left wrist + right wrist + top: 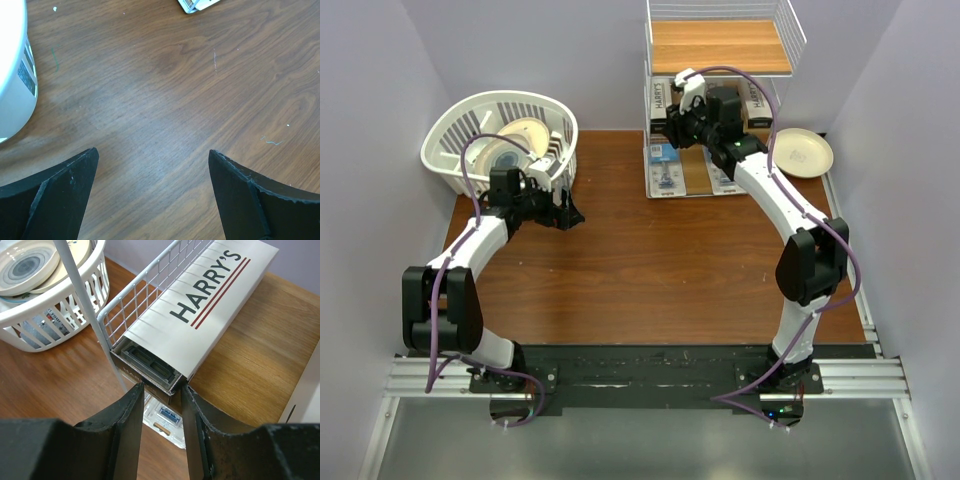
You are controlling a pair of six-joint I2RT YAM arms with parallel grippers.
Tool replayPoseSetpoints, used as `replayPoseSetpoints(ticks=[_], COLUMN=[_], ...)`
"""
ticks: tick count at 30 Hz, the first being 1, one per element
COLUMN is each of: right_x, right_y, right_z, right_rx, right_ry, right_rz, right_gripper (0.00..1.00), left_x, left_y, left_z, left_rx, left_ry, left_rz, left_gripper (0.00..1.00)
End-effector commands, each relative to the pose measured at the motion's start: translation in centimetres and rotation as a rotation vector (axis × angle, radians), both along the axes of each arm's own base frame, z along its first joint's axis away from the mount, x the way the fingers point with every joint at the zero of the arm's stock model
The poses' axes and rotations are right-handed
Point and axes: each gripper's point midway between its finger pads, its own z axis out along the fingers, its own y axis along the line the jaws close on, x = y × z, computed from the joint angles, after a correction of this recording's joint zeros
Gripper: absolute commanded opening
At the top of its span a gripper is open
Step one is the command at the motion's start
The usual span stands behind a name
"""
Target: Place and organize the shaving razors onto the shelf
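Observation:
The shelf [720,45] stands at the back right. In the right wrist view a white HARRY'S razor box [200,305] lies on the shelf's wooden tier [255,355], along the wire side [135,305]. My right gripper [161,386] is at the box's near end, its jaws a narrow gap apart with nothing between them. The right fingertip [186,390] touches the box's corner. A clear blister pack [167,415] shows below through the gap. From above, three HARRY'S boxes [660,100] [758,100] and two blister packs [665,165] [722,176] sit on the tiers. My left gripper [572,213] [152,152] hangs open over bare table.
A white slatted basket [500,140] [55,305] holding round plates stands at the back left, just beyond the left gripper. A cream plate [803,152] lies on the table right of the shelf. Walls close in both sides.

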Motion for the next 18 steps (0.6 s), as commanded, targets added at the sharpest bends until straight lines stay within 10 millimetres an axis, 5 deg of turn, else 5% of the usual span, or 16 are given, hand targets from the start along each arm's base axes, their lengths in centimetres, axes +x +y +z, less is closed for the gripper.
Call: replayPoseSetpoints(ticks=[1,6,11,13,15,18], right_x=[1.1,0.6,-2.3,-3.7,-4.5,-7.1], right_y=[0.2,-0.2,-2.2,-3.8,-5.1,-5.6], right_z=[2.4,2.6,5.4,7.2,8.5,6.5], right_rx=[0.053,0.042,0.001,-0.020,-0.019,-0.066], right_ry=[-0.062,-0.054,-0.122,-0.173,-0.221,-0.157], right_rz=[-0.029,-0.038,-0.058,-0.092,-0.145,-0.101], right_gripper=[0.39,0.48,0.64,0.97,0.99,0.99], left_x=[1.4,1.5,1.6,1.7,1.8,2.2], left_y=[-0.2,-0.3,-0.3,-0.3,-0.4,-0.7], left_z=[1.9,2.1,2.6,2.7,2.9,3.5], left_rx=[-0.025,-0.027,-0.024,-0.025,-0.025,-0.024], left_ry=[-0.062,-0.063,-0.075,-0.076,-0.080,-0.091], left_rz=[-0.011,-0.013,-0.011,-0.006,-0.005,-0.009], left_gripper=[0.96,0.97,0.97,0.98,1.00,1.00])
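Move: Just in front of the right hand is the left-hand HARRY'S box on the middle shelf. Its middle lies about 8 cm ahead and 2 cm left, roughly level. The next HARRY'S box stands some 13 cm to the right of that one, and a razor pack lies on the bottom shelf, about 7 cm ahead of the hand, 1 cm left and 17 cm below. From the left hand the left-hand box is around 24 cm ahead, 24 cm right and 15 cm higher. Opening its part-closed fingers wide, the right hand first stays at the near end of the left-hand HARRY'S box, then backs away about 4 cm towards the base, nearly as far to the right, and up some 2 cm at the last. The fingertips come free of the box's end as the wrist tips up and turns clockwise slightly. ##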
